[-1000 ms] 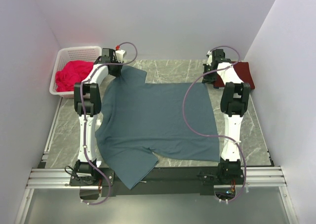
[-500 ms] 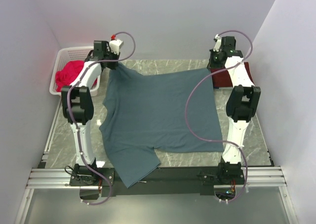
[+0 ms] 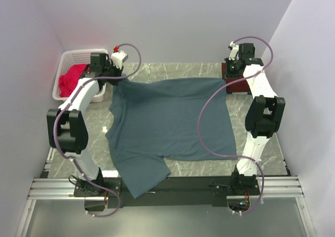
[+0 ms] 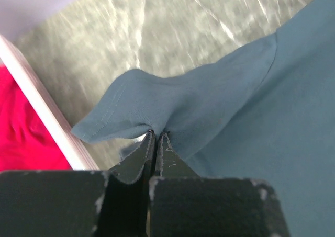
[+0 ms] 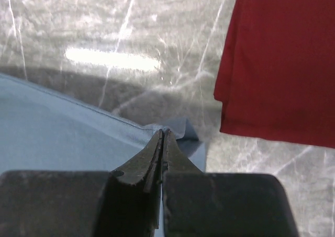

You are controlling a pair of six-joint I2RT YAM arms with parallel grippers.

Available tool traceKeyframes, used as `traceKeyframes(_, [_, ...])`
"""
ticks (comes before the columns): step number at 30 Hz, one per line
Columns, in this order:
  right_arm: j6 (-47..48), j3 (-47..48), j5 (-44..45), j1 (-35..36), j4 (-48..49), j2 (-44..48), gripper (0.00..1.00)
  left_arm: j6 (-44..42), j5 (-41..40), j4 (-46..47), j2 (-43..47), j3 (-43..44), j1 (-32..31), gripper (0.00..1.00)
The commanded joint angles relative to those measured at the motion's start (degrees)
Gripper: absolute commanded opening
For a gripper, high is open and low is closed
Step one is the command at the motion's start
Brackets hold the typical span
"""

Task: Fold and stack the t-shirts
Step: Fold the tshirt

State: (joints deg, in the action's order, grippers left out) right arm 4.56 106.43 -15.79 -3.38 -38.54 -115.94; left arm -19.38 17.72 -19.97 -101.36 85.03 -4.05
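Observation:
The slate blue-grey t-shirt [image 3: 167, 127] is stretched across the marble table, its near sleeve hanging over the front edge. My left gripper [image 3: 116, 79] is shut on the shirt's far left corner, where the cloth [image 4: 172, 103] bunches at the fingertips. My right gripper [image 3: 226, 79] is shut on the far right corner [image 5: 178, 128] of the same shirt. Both corners are lifted off the table. A folded dark maroon t-shirt [image 5: 282, 64] lies at the far right, partly behind the right arm [image 3: 242, 85].
A white basket [image 3: 73, 56] at the far left holds bright red cloth [image 3: 69, 79]; its rim [image 4: 47, 122] shows next to the left gripper. White walls close in the back and both sides. A metal rail [image 3: 167, 187] runs along the near edge.
Both arms have lifted higher, pulling the shirt's far edge taut and straight. The shirt's near right corner has slid away from the near edge.

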Motion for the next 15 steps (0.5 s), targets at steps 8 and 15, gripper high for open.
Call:
traceKeyframes(8, [3.6,-9.0,-1.3,-1.2,1.6,6.3,0.00,1.6,-0.6,0.4,10.7,-12.2,-0.1,0.00])
traceKeyframes(15, [5.8,-15.7,0.1,-1.9,3.3,8.1,0.00,1.7,-2.1,0.5,14.3,-18.7,-1.7,0.00])
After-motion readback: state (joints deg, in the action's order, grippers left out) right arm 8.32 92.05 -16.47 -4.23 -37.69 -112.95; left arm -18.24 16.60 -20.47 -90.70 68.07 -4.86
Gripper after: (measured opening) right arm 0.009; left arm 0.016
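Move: Each closed gripper holds the t-shirt's far edge up: the left by the far sleeve, the right by the far hem corner. The near sleeve lies about 45 cm back, 14 to the right and 17 below the left hand, with the basket some 8 cm ahead, 22 to its left and 12 lower. From the right hand the near hem corner is roughly 38 cm back, 1 to the left and 15 below; the dark red stack lies 6 cm ahead, 11 to the right, 14 below. Both hands keep their pinch on the raised far edge and bring it back together towards the near sleeve and near hem corner, the left about 7 cm back while sinking some 4, the right about 5 cm back. The right comes back nearly level at first, then drops faster to end over 6 cm lower, and both grippers tip slightly further down, by 5 to 10 degrees, with the fingers staying shut. ##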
